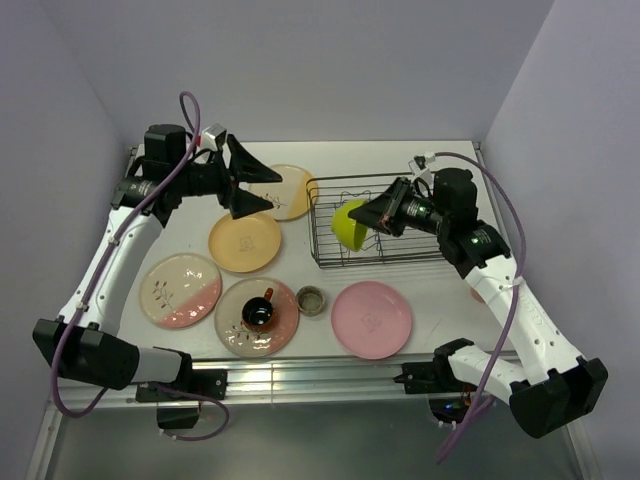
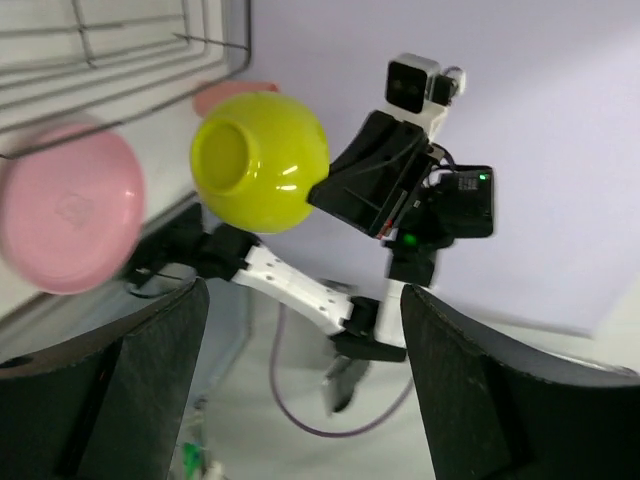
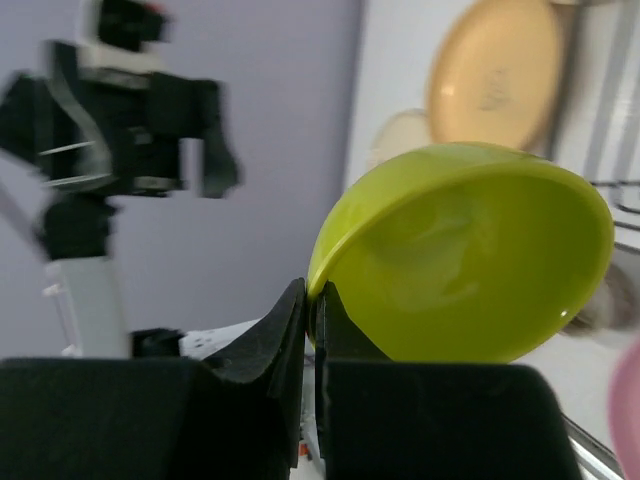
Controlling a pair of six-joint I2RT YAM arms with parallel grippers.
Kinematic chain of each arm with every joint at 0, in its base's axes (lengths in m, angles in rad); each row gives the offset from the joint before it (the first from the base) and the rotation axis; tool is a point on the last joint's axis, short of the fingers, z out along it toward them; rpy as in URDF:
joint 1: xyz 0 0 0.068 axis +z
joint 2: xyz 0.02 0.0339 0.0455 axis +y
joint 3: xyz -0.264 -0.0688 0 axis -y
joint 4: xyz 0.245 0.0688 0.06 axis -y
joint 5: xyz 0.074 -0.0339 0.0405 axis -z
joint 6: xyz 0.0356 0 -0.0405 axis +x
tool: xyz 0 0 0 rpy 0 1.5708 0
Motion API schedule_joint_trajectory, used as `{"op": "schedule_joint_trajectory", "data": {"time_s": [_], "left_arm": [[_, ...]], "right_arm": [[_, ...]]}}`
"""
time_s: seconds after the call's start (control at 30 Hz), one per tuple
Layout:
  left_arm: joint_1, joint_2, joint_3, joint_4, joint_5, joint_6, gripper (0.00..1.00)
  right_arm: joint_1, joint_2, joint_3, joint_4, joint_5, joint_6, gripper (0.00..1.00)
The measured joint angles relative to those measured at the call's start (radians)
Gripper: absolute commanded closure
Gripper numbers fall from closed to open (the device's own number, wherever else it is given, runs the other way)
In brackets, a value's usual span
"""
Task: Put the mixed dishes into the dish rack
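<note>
My right gripper point(image 1: 372, 218) point(image 3: 312, 300) is shut on the rim of the lime-yellow bowl point(image 1: 349, 224) point(image 3: 470, 270) point(image 2: 260, 160). It holds the bowl tipped on its side over the left end of the dark wire dish rack point(image 1: 400, 255) point(image 2: 120, 50). My left gripper point(image 1: 250, 186) point(image 2: 305, 400) hangs open and empty above the cream-and-yellow plate point(image 1: 292, 190). On the table lie a yellow-orange plate point(image 1: 245, 242) point(image 3: 495, 70), a cream-and-pink plate point(image 1: 180, 290) and a pink plate point(image 1: 371, 318) point(image 2: 65, 205). A dark red mug point(image 1: 260, 312) stands on another cream-and-pink plate point(image 1: 240, 335). A small greenish cup point(image 1: 311, 299) sits beside it.
Lavender walls close the table at the back and both sides. A metal rail point(image 1: 320, 375) runs along the near edge between the arm bases. A salmon-pink object point(image 2: 228, 93) peeks from behind the bowl in the left wrist view.
</note>
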Motion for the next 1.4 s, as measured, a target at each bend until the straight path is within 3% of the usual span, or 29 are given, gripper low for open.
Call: {"op": "schedule_joint_trajectory", "data": {"time_s": [0.17, 0.33, 0.5, 0.77, 1.23, 1.4], "left_arm": [[-0.016, -0.019, -0.206, 0.282, 0.103, -0.305, 0.17], [-0.025, -0.023, -0.248, 0.385, 0.119, -0.549, 0.15], [-0.084, -0.077, -0.35, 0.645, 0.076, -0.78, 0.18], [-0.212, -0.048, -0.362, 0.862, 0.0, -0.879, 0.19], [-0.236, 0.078, -0.34, 1.289, -0.23, -0.9, 0.18], [-0.235, 0.153, -0.304, 1.323, -0.289, -0.894, 0.18]], "right_arm": [[-0.001, 0.003, -0.077, 0.366, -0.132, 0.151, 1.0], [-0.001, 0.005, -0.09, 0.667, -0.184, 0.244, 1.0], [-0.002, 0.028, -0.157, 0.976, -0.194, 0.341, 1.0], [-0.002, 0.133, -0.198, 1.308, -0.163, 0.456, 1.0], [-0.006, 0.182, -0.291, 1.684, 0.04, 0.695, 1.0], [-0.019, 0.293, -0.28, 1.757, 0.149, 0.795, 1.0]]}}
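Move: The open left gripper goes for the green bowl, about 18 cm to its right, 4 cm back and 7 cm below; the orange plate is some 17 cm ahead, 7 cm left, on the table 36 cm down. From the right hand, already pinching the bowl's rim, the left gripper is about 20 cm left, 3 cm ahead and 5 cm up; the dish rack 19 cm ahead, 6 cm right, 26 cm below; the pink plate 9 cm back, 2 cm right, 31 cm below. Right hand lifts the pinched bowl some 14 cm while the open left moves about 8 cm right towards it. ##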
